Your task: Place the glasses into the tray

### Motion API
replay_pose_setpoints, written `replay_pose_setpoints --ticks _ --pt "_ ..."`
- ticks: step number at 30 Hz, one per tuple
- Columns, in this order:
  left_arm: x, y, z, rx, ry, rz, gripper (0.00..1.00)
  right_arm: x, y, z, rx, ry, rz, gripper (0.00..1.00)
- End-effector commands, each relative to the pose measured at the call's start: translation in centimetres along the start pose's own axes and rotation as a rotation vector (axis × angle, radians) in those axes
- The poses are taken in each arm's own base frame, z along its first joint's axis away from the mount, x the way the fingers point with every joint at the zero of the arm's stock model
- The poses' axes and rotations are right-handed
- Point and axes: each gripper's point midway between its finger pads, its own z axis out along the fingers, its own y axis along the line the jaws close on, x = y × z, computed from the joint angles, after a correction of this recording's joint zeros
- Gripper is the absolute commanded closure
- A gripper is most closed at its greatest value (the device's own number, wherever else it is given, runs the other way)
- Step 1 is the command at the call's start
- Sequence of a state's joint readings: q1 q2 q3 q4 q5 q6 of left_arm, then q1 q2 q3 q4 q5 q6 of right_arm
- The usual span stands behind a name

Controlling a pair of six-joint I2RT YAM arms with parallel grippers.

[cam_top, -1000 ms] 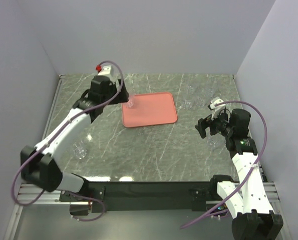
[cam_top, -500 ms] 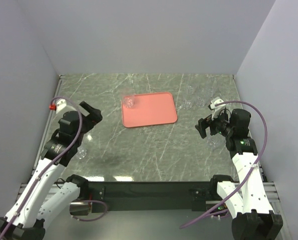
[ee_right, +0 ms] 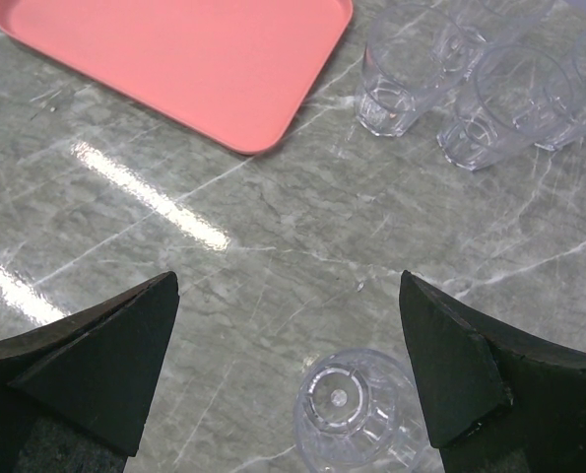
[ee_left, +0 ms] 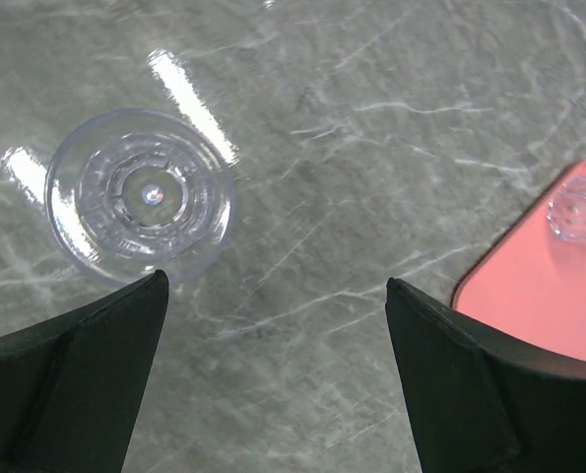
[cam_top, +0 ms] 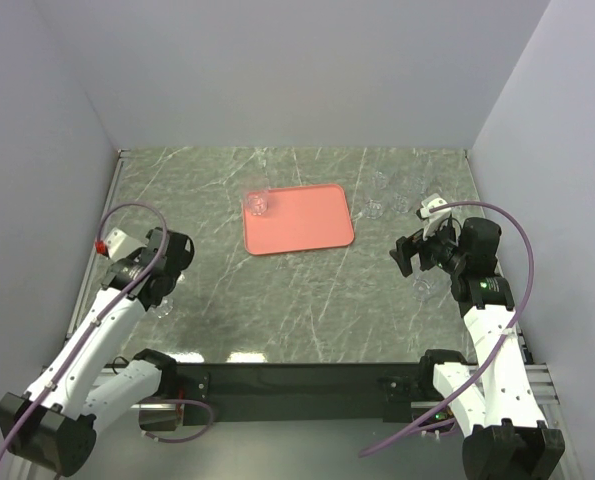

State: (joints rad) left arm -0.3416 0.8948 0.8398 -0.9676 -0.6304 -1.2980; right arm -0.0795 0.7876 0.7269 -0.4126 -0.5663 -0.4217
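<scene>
The salmon-pink tray (cam_top: 307, 222) lies at the middle back of the table, with one clear glass (cam_top: 259, 204) standing in its far left corner. My left gripper (cam_top: 167, 268) hangs open over the near left of the table. Beside it stands another glass (ee_left: 140, 202), just ahead of its left finger and not between the jaws. The tray's corner (ee_left: 544, 296) and its glass (ee_left: 578, 212) show at the right of the left wrist view. My right gripper (cam_top: 409, 255) is open, with a glass (ee_right: 357, 409) upright low between its fingers (ee_right: 96, 365), untouched.
Several more clear glasses (ee_right: 411, 69) stand grouped at the back right, beyond the tray's corner (ee_right: 263, 128). Grey walls close in the table on the left, back and right. The marble top reflects bright light streaks.
My left arm has drawn back from the tray's far left corner to the near left, leaving a glass in the tray. Its jaws opened fully. The right arm has not moved.
</scene>
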Motion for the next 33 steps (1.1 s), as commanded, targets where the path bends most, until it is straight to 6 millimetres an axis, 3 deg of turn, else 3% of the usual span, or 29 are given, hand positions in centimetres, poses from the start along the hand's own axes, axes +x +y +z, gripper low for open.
replay_pose_setpoints --ticks 1,6,33 --pt "-0.3 1.1 0.1 -0.064 -0.017 -0.072 0.03 -0.5 -0.5 -0.2 0.019 -0.021 -0.016 0.01" --pt "0.0 1.4 0.9 -0.085 0.001 -0.085 0.06 -0.4 -0.6 -0.2 0.02 -0.019 -0.012 0.01" --pt "2.6 3.3 5.8 -0.184 0.154 -0.003 0.53 -0.6 -0.6 -0.4 0.022 -0.024 -0.004 0.01"
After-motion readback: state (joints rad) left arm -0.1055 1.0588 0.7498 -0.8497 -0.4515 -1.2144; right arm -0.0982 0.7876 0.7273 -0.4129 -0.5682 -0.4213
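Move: The clear glass I'm going for stands about 3 cm back and 4 cm to the left of my left hand, its middle some 10 cm lower. The pink tray's middle is about 16 cm ahead and 27 cm to the right of that hand. In the tray's far left corner the glass already placed stands, 19 cm ahead and 18 cm right of my left hand. From my right hand, the glass I want lies roughly 53 cm left and 8 cm back. I sink my left hand about 6 cm, first drifting some 2 cm left towards the loose glass and then going nearly straight down beside its rim. Meanwhile I tip the fingers roughly 10 degrees steeper and close them from wide open to about half, with no grip on the glass yet. ##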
